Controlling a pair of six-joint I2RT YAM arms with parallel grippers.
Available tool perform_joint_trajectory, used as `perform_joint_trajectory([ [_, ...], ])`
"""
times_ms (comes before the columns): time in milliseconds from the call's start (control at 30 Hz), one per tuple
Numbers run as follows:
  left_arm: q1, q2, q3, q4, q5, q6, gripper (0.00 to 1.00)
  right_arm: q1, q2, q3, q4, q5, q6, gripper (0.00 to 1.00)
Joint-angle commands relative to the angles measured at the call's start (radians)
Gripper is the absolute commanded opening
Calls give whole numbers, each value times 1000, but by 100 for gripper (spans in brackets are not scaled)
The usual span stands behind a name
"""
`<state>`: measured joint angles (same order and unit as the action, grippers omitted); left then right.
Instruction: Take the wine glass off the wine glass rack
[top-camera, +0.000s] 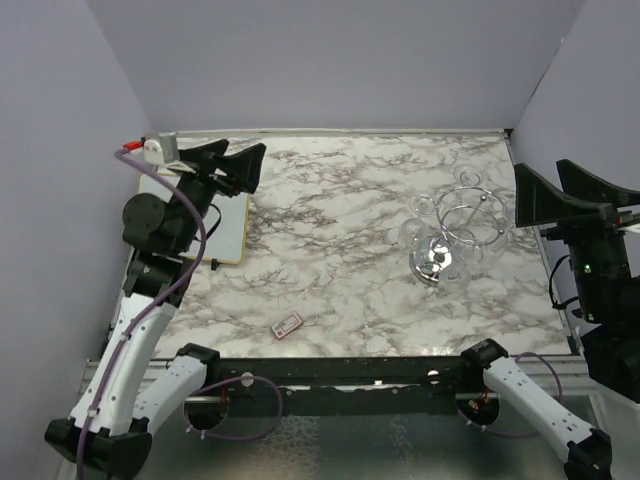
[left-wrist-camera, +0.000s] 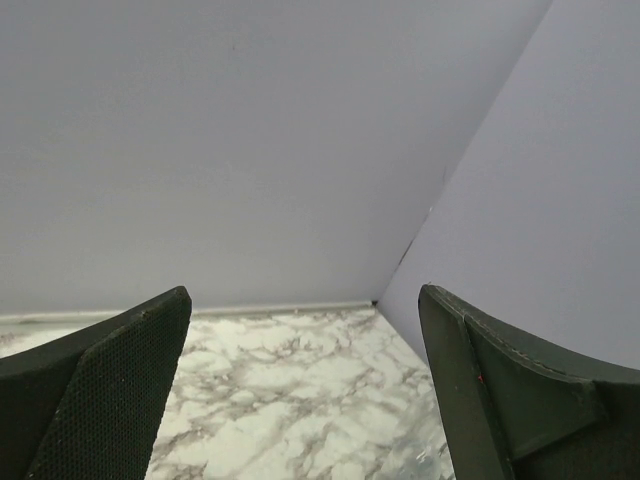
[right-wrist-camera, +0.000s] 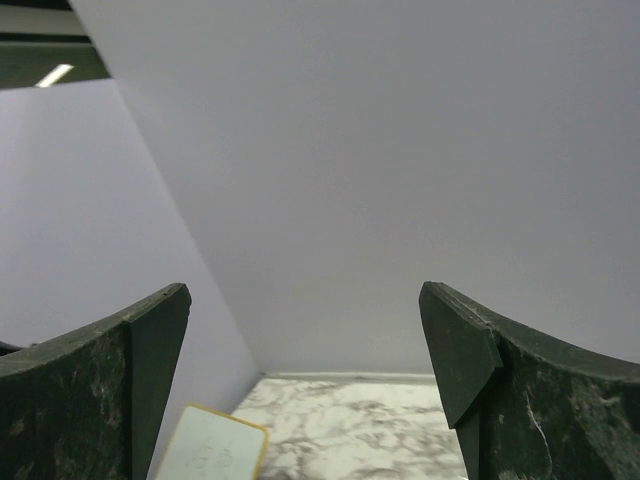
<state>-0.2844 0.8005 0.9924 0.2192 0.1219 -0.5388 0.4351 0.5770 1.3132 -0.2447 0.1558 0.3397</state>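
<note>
The wine glass rack (top-camera: 437, 263) is a chrome wire stand on a shiny round base, at the right middle of the marble table (top-camera: 330, 250). Clear wine glasses hang upside down from its loops; one bowl (top-camera: 411, 233) shows on the rack's left side. My right gripper (top-camera: 540, 166) hovers open just right of the rack, apart from it. My left gripper (top-camera: 246, 147) hangs open over the table's far left corner. Both wrist views show wide-apart fingers (left-wrist-camera: 110, 390) (right-wrist-camera: 500, 390), bare walls and marble. The rack is out of view in both.
A yellow-framed whiteboard (top-camera: 227, 232) lies flat at the left edge under the left arm; its corner (right-wrist-camera: 210, 445) shows in the right wrist view. A small pink card (top-camera: 287, 325) lies near the front middle. Lilac walls close the back and both sides.
</note>
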Motion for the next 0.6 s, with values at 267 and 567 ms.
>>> perform_joint_trajectory([
  [267,-37,320,69,-102,364,-186,99,23,49,21,-340,231,-209,100],
  [567,-278,519,64,34,424,-413,99,26,84,12,-409,31,-174,100],
])
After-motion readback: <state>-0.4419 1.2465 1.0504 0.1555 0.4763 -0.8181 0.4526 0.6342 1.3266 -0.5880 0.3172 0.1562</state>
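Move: From my right hand the wine glass rack stands roughly 15 cm ahead and 4 cm to the right, its middle some 38 cm below. The glass hanging on its left side is about 14 cm ahead of that hand and 6 cm left; the far glass is some 23 cm ahead and 5 cm right, both about 35 cm lower. From my left hand the rack lies about 46 cm to the right, 4 cm ahead and 30 cm down. I swing my open left hand down and right over the bare table towards the wine glass rack, some 14 cm each way, edging forward and then slightly back while it tips down and turns clockwise about 30 degrees each. My right hand, also open, sinks about 9 cm and eases forward towards the rack, tipping from upward to nearly level as its left side dips. Neither touches anything. ##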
